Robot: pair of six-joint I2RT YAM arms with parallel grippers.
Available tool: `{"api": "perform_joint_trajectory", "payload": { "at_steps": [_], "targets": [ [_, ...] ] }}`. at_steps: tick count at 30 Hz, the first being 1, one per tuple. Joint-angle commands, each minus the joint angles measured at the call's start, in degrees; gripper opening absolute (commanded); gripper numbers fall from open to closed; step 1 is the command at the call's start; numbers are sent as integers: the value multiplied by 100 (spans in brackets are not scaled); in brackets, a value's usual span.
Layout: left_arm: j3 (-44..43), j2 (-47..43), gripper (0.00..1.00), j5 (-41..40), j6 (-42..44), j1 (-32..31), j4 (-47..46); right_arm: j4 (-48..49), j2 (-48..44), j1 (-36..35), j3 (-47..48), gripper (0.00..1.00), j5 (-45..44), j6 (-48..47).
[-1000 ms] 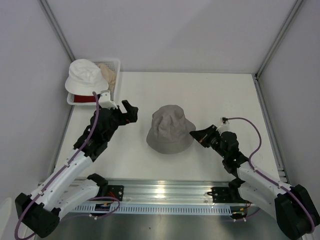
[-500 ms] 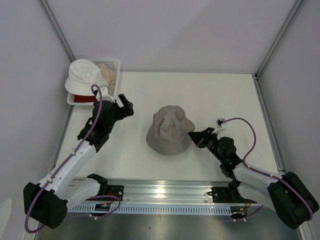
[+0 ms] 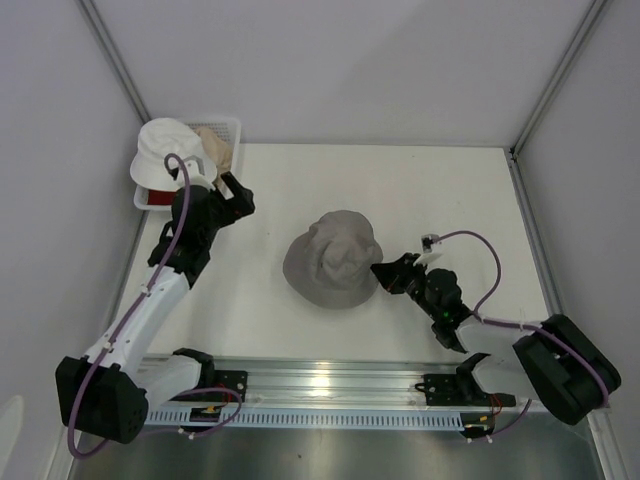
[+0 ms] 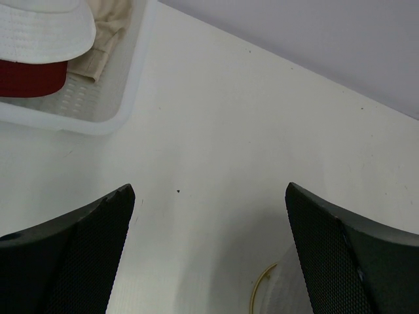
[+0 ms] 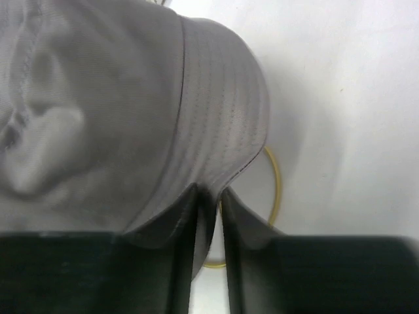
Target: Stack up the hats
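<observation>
The grey hat (image 3: 333, 258) sits in the middle of the table over a gold wire stand (image 5: 275, 178). My right gripper (image 3: 385, 275) is shut on the hat's right brim; in the right wrist view the brim (image 5: 219, 124) folds down between my gripper's (image 5: 208, 204) two dark fingers. The white hat (image 3: 165, 150) lies on the dark red hat (image 3: 150, 197) in the basket, with the beige hat (image 3: 215, 147) beside them. My left gripper (image 3: 238, 195) is open and empty just right of the basket. Its wrist view shows the white hat (image 4: 39, 29), red hat (image 4: 26, 75) and beige hat (image 4: 108, 29).
The white mesh basket (image 3: 233, 125) stands at the table's back left corner; its rim shows in the left wrist view (image 4: 131, 91). A bit of gold wire (image 4: 262, 294) shows at that view's bottom edge. White walls enclose the table on three sides.
The right gripper has moved left, shifting the grey hat slightly left with its brim held. The left arm has swung back and left toward the basket, jaws still open.
</observation>
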State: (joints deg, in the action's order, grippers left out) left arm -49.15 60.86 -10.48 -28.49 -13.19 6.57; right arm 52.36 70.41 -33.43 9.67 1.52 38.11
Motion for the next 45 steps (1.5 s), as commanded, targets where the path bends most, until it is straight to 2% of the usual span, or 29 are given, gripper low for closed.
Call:
{"api": "perform_joint_trajectory", "payload": {
  "at_steps": [1, 2, 3, 5, 6, 8, 9, 11, 12, 14, 15, 16, 17, 21, 24, 30, 36, 39, 42, 43, 45],
  "targets": [
    [-420, 118, 100, 125, 27, 141, -244, -837, -753, -14, 272, 28, -134, -330],
    [-464, 171, 99, 99, 54, 176, -226, -1137, -1009, -14, 376, 36, -195, -374],
    [-664, 233, 99, -14, 89, 255, -183, -1810, -1290, -14, 438, 50, -561, -400],
    [-806, 460, 100, -59, 98, 387, -77, -2464, -2134, -14, 518, 71, -906, -566],
    [-1086, 557, 100, -155, 115, 527, -33, -3068, -2398, 3, 553, 89, -1195, -602],
    [-1324, 916, 100, -392, 125, 650, 212, -3730, -3110, 186, 745, 98, -1443, -612],
    [-1752, 1049, 100, -524, 151, 764, 318, -4272, -3321, 310, 834, 99, -1418, -620],
    [-2062, 1539, 100, -805, 186, 879, 624, -4794, -3813, 547, 1062, 99, -1347, -585],
    [-2569, 1717, 99, -928, 238, 967, 722, -5197, -3920, 792, 1307, 99, -1312, -559],
    [-2941, 2129, 99, -1368, 309, 1046, 950, -5551, -4113, 995, 1519, 100, -1295, -585],
    [-3508, 2541, 100, -1473, 466, 1116, 1117, -5674, -4132, 1170, 1607, 100, -1286, -611],
    [-3679, 2745, 99, -1535, 554, 1152, 1179, -5693, -4123, 1250, 1747, 99, -1268, -699],
    [-4229, 2938, 100, -1623, 625, 1187, 1293, -5675, -4054, 1312, 1801, 99, -1251, -752],
    [-5093, 3844, 99, -1598, 1255, 1293, 1348, -5439, -3685, 1480, 1889, 99, -1137, -744],
    [-5289, 4310, 99, -1528, 1722, 1582, 1058, -5298, -3404, 1532, 1942, 99, -926, -647],
    [-6010, 5259, 98, -913, 1891, 1934, 1338, -4876, -3323, 1541, 1960, 99, -943, -743],
    [-6336, 5946, 98, -587, 2145, 1969, 1461, -4788, -3271, 1532, 1933, 99, -890, -674],
    [-6265, 6069, 91, -701, 2225, 1969, 1400, -4744, -3209, 1541, 1933, 99, -873, -620],
    [-6230, 6130, 78, -763, 2304, 1978, 1312, -4709, -3139, 1532, 1951, 100, -855, -585],
    [-6230, 6131, 68, -771, 2322, 1987, 1295, -4682, -3121, 1541, 1951, 99, -855, -559],
    [-6151, 6122, 54, -806, 2357, 1978, 1207, -4647, -3086, 1541, 1968, 99, -820, -533]
  ]
}}
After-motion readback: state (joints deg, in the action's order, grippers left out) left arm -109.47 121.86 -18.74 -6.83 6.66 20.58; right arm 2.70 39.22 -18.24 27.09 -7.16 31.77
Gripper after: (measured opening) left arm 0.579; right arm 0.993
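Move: The white hat lies in the basket about 24 cm ahead of the left gripper, 20 cm to its left and 9 cm below. The beige hat sits some 10 cm to the right of the white one, and the red hat is mostly under it, slightly nearer. At the right gripper, already loosening on the brim, the grey hat's middle is about 9 cm left and 3 cm ahead, with the gold stand beneath. Open the right fingers wide to let go of the grey hat's brim, and carry that hand about 12 cm right and 10 cm up, clear of it. Meanwhile swing the open left gripper forward and left over the basket, some 29 cm in all, rising first, then sinking and tipping about 20 degrees down onto the white hat; start closing the fingers on its crown cloth. ##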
